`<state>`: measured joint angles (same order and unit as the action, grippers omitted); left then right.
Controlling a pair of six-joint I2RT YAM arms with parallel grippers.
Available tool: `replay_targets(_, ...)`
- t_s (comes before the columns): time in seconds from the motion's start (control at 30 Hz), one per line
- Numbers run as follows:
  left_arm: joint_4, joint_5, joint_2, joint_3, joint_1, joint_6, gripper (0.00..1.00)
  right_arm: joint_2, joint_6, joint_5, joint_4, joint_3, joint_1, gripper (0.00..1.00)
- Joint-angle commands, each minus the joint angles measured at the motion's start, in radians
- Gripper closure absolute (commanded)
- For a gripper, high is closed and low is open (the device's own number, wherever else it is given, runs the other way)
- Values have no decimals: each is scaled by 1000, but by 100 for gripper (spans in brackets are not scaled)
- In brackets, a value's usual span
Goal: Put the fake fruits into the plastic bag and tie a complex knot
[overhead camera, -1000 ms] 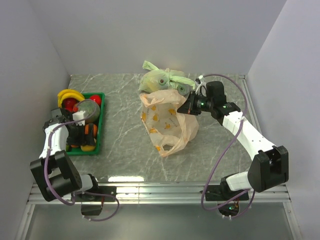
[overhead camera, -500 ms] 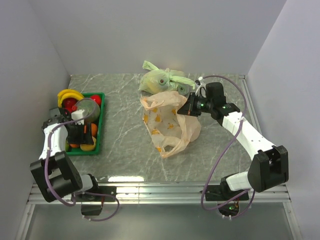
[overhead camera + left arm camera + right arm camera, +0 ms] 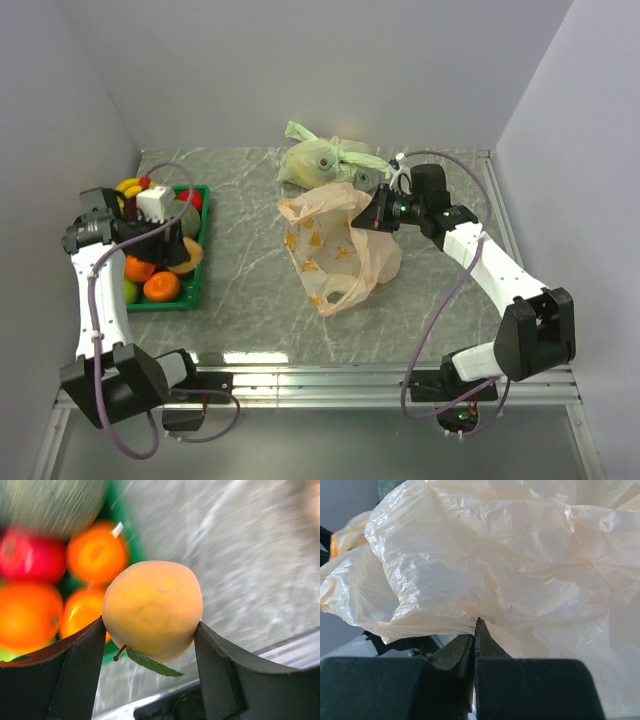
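Observation:
My left gripper [image 3: 186,256] is shut on a yellow-orange peach-like fake fruit [image 3: 188,258] with a small leaf, and holds it above the right edge of the green tray [image 3: 203,235]. The left wrist view shows the fruit [image 3: 152,610] pinched between both fingers [image 3: 75,670]. Oranges [image 3: 160,287], a red fruit [image 3: 191,200] and a banana [image 3: 129,187] lie in the tray. My right gripper [image 3: 373,214] is shut on the upper edge of the peach-orange plastic bag [image 3: 335,255] and holds it raised. The right wrist view shows its film [image 3: 510,570] pinched at the fingertips. No knot shows.
A pale green knotted bag [image 3: 322,160] lies behind the orange bag near the back wall. A large dark green ball [image 3: 50,500] sits in the tray beside the oranges [image 3: 97,552]. Grey walls close in the left, back and right of the marble-patterned table [image 3: 250,290].
My left gripper rose out of the tray with the peach-like fruit in it and shifted toward the back. The right gripper kept its hold on the bag, almost still.

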<state>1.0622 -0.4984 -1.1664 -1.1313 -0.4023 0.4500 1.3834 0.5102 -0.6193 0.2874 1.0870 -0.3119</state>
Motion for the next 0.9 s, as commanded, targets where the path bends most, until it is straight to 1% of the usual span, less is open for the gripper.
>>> replay_targets(0.0, -14, -170, 36, -107, 135, -67, 68, 29, 65, -65, -62, 10, -9, 100)
replay_targets(0.03, -40, -176, 37, -123, 184, -98, 68, 42, 92, -85, -71, 16, -7, 100)
replay_targets(0.07, -66, -178, 40, -130, 279, -132, 67, 46, 106, -95, -74, 28, -9, 100)
replay_targets(0.1, -138, -184, 40, -134, 324, -202, 67, 51, 123, -106, -82, 33, -7, 100)
replay_targets(0.13, -169, -196, 31, -148, 370, -233, 67, 60, 169, -134, -105, 34, -7, 100)
replay_targets(0.17, -212, -198, 25, -153, 455, -267, 67, 65, 195, -149, -122, 30, -7, 100)
replay_targets(0.2, -284, -203, 14, -159, 491, -334, 66, 68, 224, -164, -143, 25, -7, 100)
replay_targets(0.23, -322, -200, -11, -176, 526, -362, 66, 74, 287, -177, -180, 22, -9, 100)
replay_targets(0.27, -355, -189, -25, -182, 607, -388, 66, 75, 319, -210, -207, 7, -7, 100)
replay_targets(0.3, -417, -181, -59, -189, 644, -433, 66, 77, 383, -223, -256, 1, -7, 100)
replay_targets(0.33, -441, -180, -81, -205, 677, -442, 66, 78, 413, -236, -278, -4, -7, 100)
replay_targets(0.37, -459, -186, -101, -214, 732, -486, 66, 78, 444, -265, -286, -15, -7, 100)
replay_targets(0.43, -520, -183, -153, -231, 779, -534, 64, 71, 525, -284, -370, -24, -6, 100)
replay_targets(0.47, -548, -151, -165, -231, 825, -560, 64, 68, 553, -299, -392, -30, -4, 100)
replay_targets(0.5, -571, -144, -177, -231, 842, -570, 64, 66, 583, -307, -415, -36, -1, 100)
replay_targets(0.53, -617, -129, -205, -231, 858, -580, 64, 62, 658, -316, -489, -68, -1, 100)
replay_targets(0.6, -659, -62, -231, -234, 898, -618, 63, 63, 718, -338, -550, -91, -1, 100)
replay_targets(0.67, -695, -33, -275, -246, 907, -648, 60, 66, 729, -341, -570, -120, 8, 100)
replay_targets(0.77, -677, 1, -326, -268, 925, -634, 59, 69, 723, -336, -579, -168, 42, 100)
replay_targets(0.83, -683, -35, -320, -246, 925, -628, 57, 75, 748, -330, -602, -209, 82, 100)
replay_targets(0.87, -703, -51, -305, -225, 925, -617, 54, 77, 755, -330, -613, -219, 91, 100)
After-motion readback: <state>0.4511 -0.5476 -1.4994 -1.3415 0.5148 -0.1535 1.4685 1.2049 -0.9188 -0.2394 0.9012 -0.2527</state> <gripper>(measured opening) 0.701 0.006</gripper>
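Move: The left hand holds the peach over the right part of the fruit crate, whose middle lies some 10 cm to its left, level with it and about 16 cm below. The bag's open mouth is roughly 32 cm to its right, 8 cm ahead and at about its height; the filled green bag lies about 34 cm right, 21 cm ahead and 13 cm lower. From the right hand, the mouth is some 6 cm left, 2 cm ahead and slightly below. Fast to the right, about 30 cm and slightly forward, the left hand carries the still-gripped peach from the crate to the bag's mouth, arching up some 10 cm, then starting down; it turns about 30 degrees clockwise, its left side dipping. The right hand keeps its pinch on the rim, shifts about 4 cm left and up, rolling its left side up, then comes partly back. ##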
